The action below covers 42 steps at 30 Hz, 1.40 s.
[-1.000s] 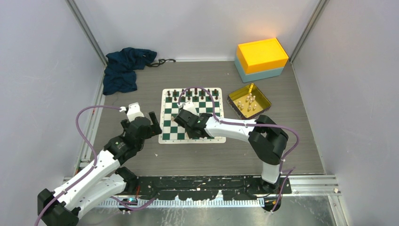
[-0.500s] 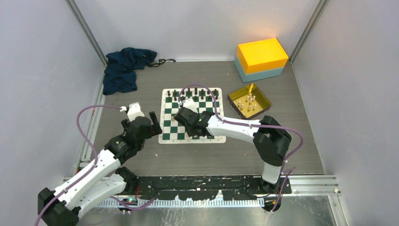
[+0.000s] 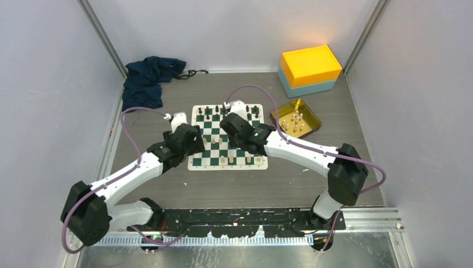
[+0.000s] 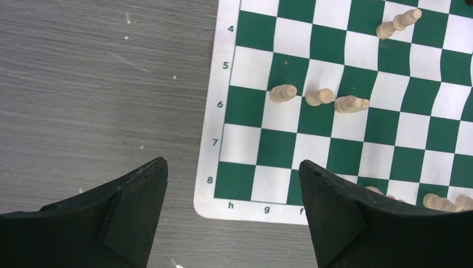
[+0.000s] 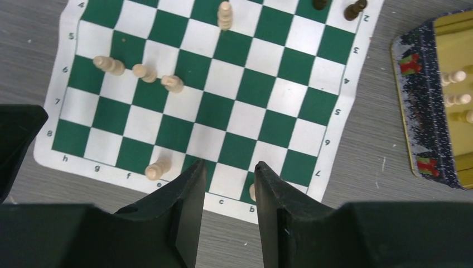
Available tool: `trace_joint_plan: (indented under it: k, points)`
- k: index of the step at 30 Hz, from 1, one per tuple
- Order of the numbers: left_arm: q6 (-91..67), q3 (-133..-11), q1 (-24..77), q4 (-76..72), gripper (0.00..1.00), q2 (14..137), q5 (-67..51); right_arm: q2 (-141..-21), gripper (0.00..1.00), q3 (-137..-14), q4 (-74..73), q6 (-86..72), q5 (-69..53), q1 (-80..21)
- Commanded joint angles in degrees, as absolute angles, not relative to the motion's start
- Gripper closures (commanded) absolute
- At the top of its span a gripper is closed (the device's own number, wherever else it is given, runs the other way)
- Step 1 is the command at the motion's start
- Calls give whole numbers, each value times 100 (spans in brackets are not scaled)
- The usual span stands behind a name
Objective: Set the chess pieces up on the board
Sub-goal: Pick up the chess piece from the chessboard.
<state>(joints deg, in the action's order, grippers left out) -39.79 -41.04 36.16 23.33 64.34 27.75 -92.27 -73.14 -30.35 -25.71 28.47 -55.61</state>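
The board lies at the table's middle, with black figures along its far rows. Cream chess pieces stand three in a row by rank 6, with a taller one farther in. The right wrist view shows that row, a piece on the near rank and another half hidden behind a finger. My left gripper hangs wide open and empty over the board's near-left corner. My right gripper hovers over the near edge, open with nothing between its fingers.
A gold tray right of the board holds several more cream pieces. A yellow box on a blue one stands at the back right. A dark blue cloth lies at the back left.
My left arm has swung forward and right, from beside the board to its left edge. My right gripper has drawn up and right from the board's near-left squares and opened a little.
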Motion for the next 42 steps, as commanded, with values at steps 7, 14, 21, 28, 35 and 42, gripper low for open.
trace_joint_plan:
  k: [7, 14, 21, 28, 35, 42]
  points:
    - [-3640, -4720, 3640, 1468, 19, 7486, 2402, -8839, 57, -6890, -2551, -2488, 2706, -5179]
    - [-3486, -4954, 3639, 1322, 23, 7897, 2405, -8867, 57, -6812, -2437, -2453, 2572, -5056]
    - [-3453, -5143, 3639, 1250, 25, 8248, 2374, -8891, 57, -6768, -2356, -2430, 2497, -4937]
    - [-3471, -5279, 3622, 1198, 30, 8487, 2399, -8843, 57, -6742, -2351, -2385, 2445, -4838]
    - [-3511, -5343, 3570, 1157, 40, 8696, 2390, -8834, 57, -6689, -2321, -2358, 2396, -4766]
    - [-3524, -5322, 3481, 1139, 45, 8726, 2377, -8882, 57, -6710, -2323, -2330, 2347, -4721]
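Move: The leftmost white piece of the row of three lies about 6 cm ahead of the left hand, 5 cm to its right and 7 cm below. Its row mates stand some 3 and 7 cm to the right of it, level with it; the lone white piece stands about 7 cm farther out and 9 cm to the right of it. From the right hand, the leftmost piece is 4 cm ahead, 13 cm left and 11 cm below. Left hand, fingers narrowing, goes about 8 cm forward-right and down towards the leftmost piece; right hand shifts rightward. ##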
